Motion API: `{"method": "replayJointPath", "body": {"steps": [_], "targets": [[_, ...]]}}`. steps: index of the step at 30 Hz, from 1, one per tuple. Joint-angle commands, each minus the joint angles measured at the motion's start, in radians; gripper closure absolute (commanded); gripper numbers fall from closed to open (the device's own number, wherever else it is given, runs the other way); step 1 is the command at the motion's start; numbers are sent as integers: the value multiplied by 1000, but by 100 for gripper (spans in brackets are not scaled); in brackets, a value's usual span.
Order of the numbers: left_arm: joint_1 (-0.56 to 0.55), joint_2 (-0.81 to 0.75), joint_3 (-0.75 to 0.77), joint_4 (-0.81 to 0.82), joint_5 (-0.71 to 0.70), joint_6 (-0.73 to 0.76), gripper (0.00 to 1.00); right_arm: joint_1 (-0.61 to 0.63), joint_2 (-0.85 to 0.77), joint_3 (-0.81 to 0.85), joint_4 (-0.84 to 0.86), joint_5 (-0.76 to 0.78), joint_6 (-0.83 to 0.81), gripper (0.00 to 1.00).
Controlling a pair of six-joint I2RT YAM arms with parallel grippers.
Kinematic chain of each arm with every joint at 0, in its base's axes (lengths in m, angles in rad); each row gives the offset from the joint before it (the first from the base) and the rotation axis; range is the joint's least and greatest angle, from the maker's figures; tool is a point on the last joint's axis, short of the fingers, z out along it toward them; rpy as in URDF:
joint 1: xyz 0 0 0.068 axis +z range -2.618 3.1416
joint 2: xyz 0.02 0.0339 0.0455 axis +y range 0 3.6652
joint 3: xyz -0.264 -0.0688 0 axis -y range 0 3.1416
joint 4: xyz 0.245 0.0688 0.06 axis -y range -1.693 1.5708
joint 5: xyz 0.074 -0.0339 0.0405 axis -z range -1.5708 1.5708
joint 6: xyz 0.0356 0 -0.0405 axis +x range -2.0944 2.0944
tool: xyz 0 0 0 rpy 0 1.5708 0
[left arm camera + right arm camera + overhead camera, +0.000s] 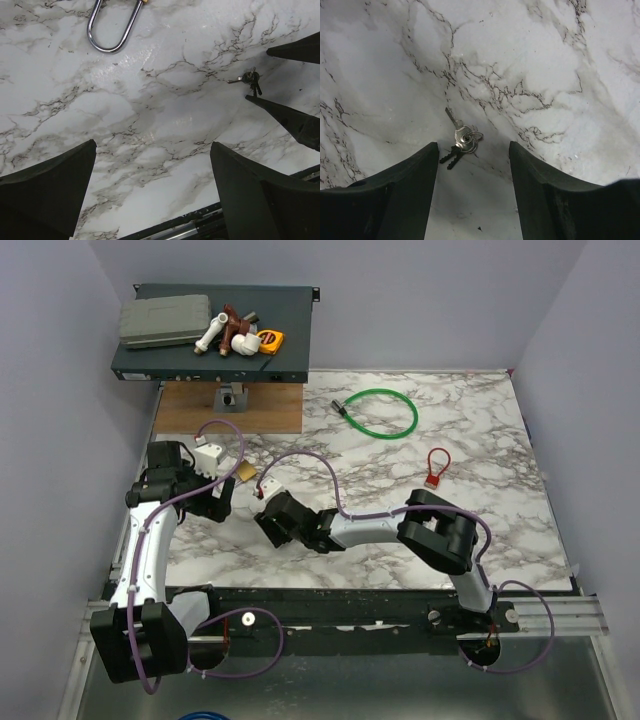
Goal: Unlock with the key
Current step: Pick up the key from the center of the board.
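Observation:
The key [451, 119] is a small silvery one on a ring with two others [461, 139], lying flat on the marble table [545, 60]. My right gripper [473, 146] hangs low over the table with its jaws apart. The bunch lies just ahead of its left fingertip [431, 150], and nothing is gripped. In the left wrist view the keys [248, 79] lie between the right gripper's two dark fingers [290, 117]. The brass padlock [246, 471] rests nearby, its silver shackle [111, 30] at the top of the left wrist view. My left gripper [152, 150] stands open and holds nothing.
At the back lies a green cable loop [383, 412], and a small red lock [436, 468] sits to the right. A dark box [215, 335] carrying pipe fittings and a tape measure stands back left over a wooden board [230, 408]. A white camera mount is on the left arm.

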Motion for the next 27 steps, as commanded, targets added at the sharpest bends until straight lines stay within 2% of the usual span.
{"method": "replayJointPath", "body": {"steps": [1, 8, 15, 21, 27], "targets": [[6, 8, 33, -3, 18, 19, 5, 9, 30, 22, -13, 22, -20, 41], [6, 10, 48, -6, 29, 17, 6, 23, 47, -7, -10, 30, -19, 64], [5, 8, 47, -17, 52, 35, 7, 30, 49, -35, 12, 35, -8, 97], [-18, 15, 49, -54, 99, 91, 7, 31, -26, -94, 40, 39, 27, 99], [-138, -6, 25, -61, 123, 178, 7, 30, -133, -170, 66, 0, 63, 99]]}}
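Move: The left-hand bunch of keys lies just beyond and between the right gripper's open tips, about 1 cm ahead, 1 cm left and 2 cm below. From that gripper the brass padlock is some 13 cm ahead and 6 cm left; the middle keys are about 5 cm ahead and 14 cm right, both about 2 cm lower. From the left gripper, the bunch is roughly 14 cm right, 1 cm back and 11 cm below. Hold the right gripper low over the board and close its fingers from over half open to shut, pinching the bunch between the tips beside its ring; then draw it back and to the right, about 2 cm in all, without raising it. Late on, bring the open left gripper about 2 cm right, turning it some 10 degrees clockwise. ##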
